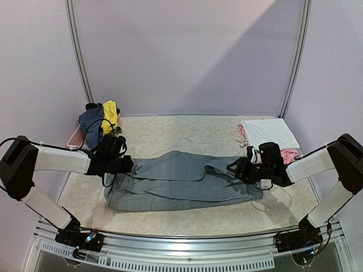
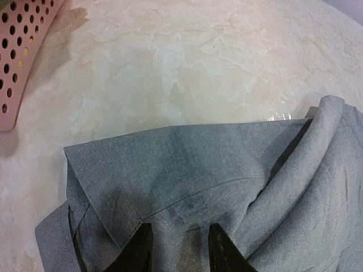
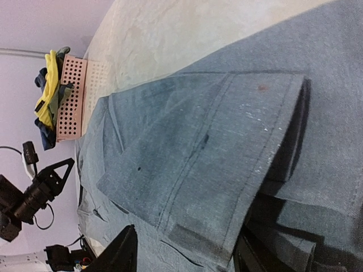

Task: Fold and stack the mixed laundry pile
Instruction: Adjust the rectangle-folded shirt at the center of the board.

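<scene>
Grey trousers (image 1: 181, 181) lie stretched across the middle of the table. My left gripper (image 1: 122, 165) is at their left end. In the left wrist view its fingers (image 2: 139, 249) straddle the grey cloth (image 2: 187, 170), but it is not yet shut on the trousers. My right gripper (image 1: 233, 167) is at the right end. There its jaws stand apart, one on each side of a folded-over hem (image 3: 227, 141), with the gripper (image 3: 184, 255) low over the cloth. A navy blue top (image 1: 91, 124) and a yellow garment (image 1: 109, 113) hang from the basket.
A pink lattice basket (image 1: 75, 137) stands at the back left, close to the left arm, and shows in both wrist views (image 2: 17, 51) (image 3: 71, 96). A folded white piece (image 1: 269, 133) on pink pieces (image 1: 289, 154) lies at the back right. Booth walls close off the far side.
</scene>
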### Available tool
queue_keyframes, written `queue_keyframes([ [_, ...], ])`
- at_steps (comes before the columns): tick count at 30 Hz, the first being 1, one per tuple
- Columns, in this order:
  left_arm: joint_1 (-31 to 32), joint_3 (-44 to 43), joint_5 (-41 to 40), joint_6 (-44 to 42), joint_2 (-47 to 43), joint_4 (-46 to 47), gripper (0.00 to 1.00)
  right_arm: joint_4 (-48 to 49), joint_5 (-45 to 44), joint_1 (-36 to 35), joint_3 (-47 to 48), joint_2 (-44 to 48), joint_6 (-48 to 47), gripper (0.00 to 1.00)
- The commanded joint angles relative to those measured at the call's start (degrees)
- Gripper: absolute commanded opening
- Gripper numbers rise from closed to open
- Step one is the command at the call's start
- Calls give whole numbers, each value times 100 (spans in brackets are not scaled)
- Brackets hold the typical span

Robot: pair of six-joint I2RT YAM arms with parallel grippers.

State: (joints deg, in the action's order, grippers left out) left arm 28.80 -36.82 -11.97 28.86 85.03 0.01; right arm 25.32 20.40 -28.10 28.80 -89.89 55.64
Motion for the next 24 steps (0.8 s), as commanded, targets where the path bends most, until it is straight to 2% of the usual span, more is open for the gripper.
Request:
queue_keyframes([
  [1,-98,-37,15,-56,77,165,35,210,207,19,22,-82,-24,50],
  [3,-102,-32,27,-45,91,187,35,222,229,18,25,-73,-43,41],
  [7,-118,-27,29,-34,102,218,34,178,339,16,134,-57,-157,14],
  [10,-128,-12,14,-23,101,219,33,-222,397,15,377,7,-370,1],
  [15,-170,-1,-24,-46,100,192,33,-1776,167,16,1006,399,-998,0],
  [20,-265,-17,-30,-68,192,200,32,-3668,-700,22,1429,1147,-1877,0],
  [24,-345,-36,-16,-34,338,268,31,-4361,-1065,17,1487,1372,-2376,0],
])
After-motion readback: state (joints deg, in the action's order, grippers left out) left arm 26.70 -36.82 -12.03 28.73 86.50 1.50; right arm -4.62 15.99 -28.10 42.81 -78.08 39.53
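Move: The edge of the shirt's upper flap already lies between the right gripper's open fingers, level with the hand point and only about 1 cm below. From that hand the shirt's middle is roughly 15 cm to the left and 4 cm back; the white-and-pink stack sits some 12 cm to the right and 13 cm farther out. From the left gripper, that flap edge lies about 31 cm to the right, level fore and aft. Shut the right gripper fully on the edge of the shirt's upper flap, easing only about a centimetre left as the fingers close. Then, keeping the pinch, raise the flap quickly by some 7 cm off the layers below, swinging back right about 2 cm late in the lift and rolling the wrist some 15 degrees so its left side dips. ##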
